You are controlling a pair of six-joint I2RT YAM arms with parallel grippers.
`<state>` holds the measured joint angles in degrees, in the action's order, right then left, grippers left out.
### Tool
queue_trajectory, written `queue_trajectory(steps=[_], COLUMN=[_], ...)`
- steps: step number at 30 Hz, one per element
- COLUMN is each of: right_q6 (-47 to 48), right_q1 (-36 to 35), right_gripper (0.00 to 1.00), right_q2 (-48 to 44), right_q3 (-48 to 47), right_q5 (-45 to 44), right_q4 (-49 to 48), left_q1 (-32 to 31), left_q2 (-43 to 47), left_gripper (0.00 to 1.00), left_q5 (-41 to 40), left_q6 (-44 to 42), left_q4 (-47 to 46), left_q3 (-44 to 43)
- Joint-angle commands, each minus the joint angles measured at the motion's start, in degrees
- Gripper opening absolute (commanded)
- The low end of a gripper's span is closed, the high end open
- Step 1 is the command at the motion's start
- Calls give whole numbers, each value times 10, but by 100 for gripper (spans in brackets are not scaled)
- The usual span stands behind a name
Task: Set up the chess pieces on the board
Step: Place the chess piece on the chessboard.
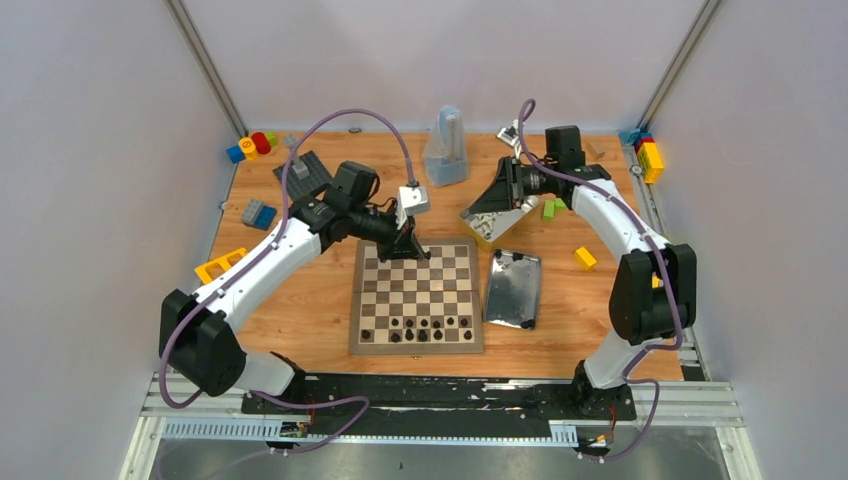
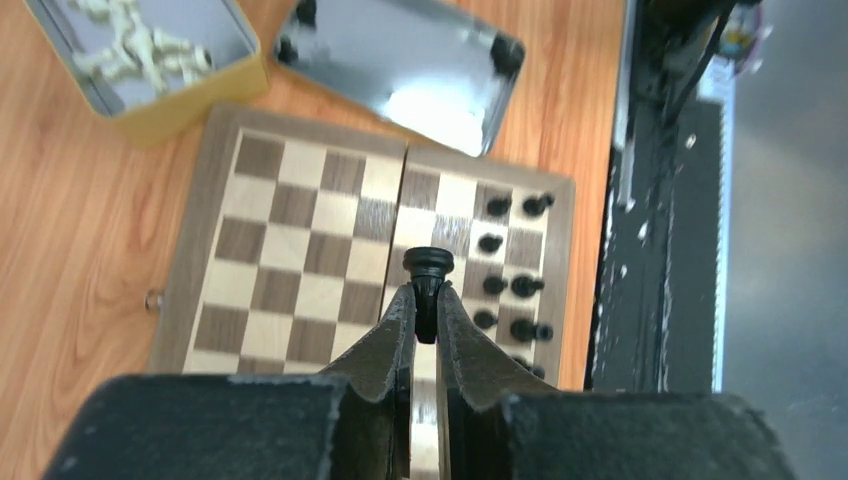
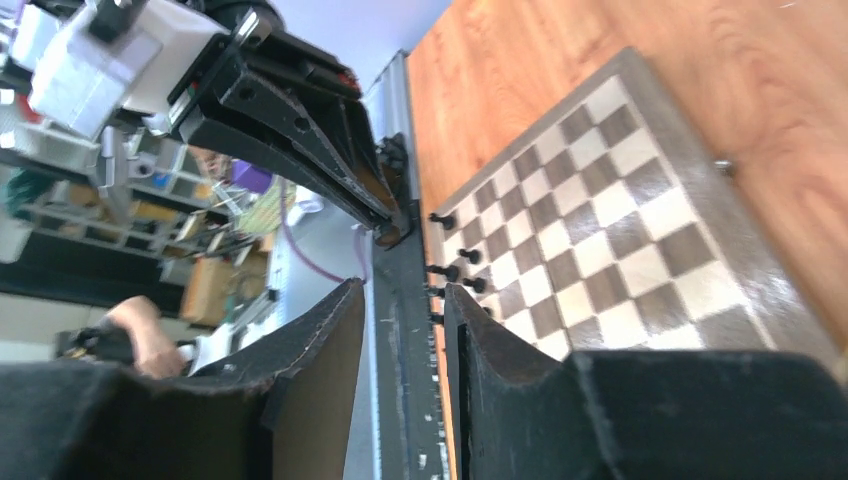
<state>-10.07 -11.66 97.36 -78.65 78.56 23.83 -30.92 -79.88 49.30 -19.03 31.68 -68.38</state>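
Note:
The board [image 1: 400,290] lies at the table's middle, with several black chess pieces [image 1: 420,328] on its two near rows. My left gripper [image 1: 408,246] hangs over the board's far edge, shut on a black chess piece [image 2: 428,265] whose round base sticks out past the fingertips [image 2: 426,292]. The board [image 2: 300,230] and the black pieces [image 2: 515,285] also show below it. My right gripper [image 1: 500,196] is open and empty [image 3: 403,288] above the open tin [image 1: 490,222] of white pieces [image 2: 140,45]. The board shows in the right wrist view [image 3: 620,230].
The tin's shiny lid [image 1: 513,288] lies right of the board. A grey studded plate [image 1: 303,172] and a translucent container [image 1: 445,150] stand at the back. Toy blocks lie about: yellow [image 1: 585,258], green [image 1: 552,208], blue-grey [image 1: 258,213], and clusters in both back corners.

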Motion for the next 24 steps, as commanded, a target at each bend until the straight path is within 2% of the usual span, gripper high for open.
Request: queue_trajectory(steps=[1,4,11,17,24], right_q6=[121,159,209,237,247], right_q1=[35,62,111,150,199], right_gripper=[36,35,34,34,32], right_q2=[-63,-97,-171,-215,-216], right_q3=[9,44,131,164,157], right_q5=[-42,-64,-93,-120,-137], right_q4=[65,72,81,94,106], left_q1=[-31,-66,-128,-188,-283], left_q2=[13,9,-7,-41,-159], left_gripper=[0,0,0,0,1], left_q5=[-129,-227,-351,-386,-423], left_q6=[-137,-144,-120,-103,-110], left_q4=[203,250,307,332,383], left_q3=[-41,-36,-40,-73,-188])
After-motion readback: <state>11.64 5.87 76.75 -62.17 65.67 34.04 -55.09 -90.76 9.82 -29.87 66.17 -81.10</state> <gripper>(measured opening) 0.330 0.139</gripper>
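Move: The left hand already holds a black chess piece; the empty near-row square it seems bound for is about 11 cm back, 5 cm right and 20 cm below. Three centimetres left of that square stands a near-row piece, 3 cm right of it the corner piece, and 3 cm beyond it a pawn. From the empty right hand, the black pieces at the metal tray's far end lie some 9 cm right, 3 cm back and 24 cm below. Left hand carries its piece down and back 7 cm, left then right, tipping fingers down; right hand retreats rightward. ##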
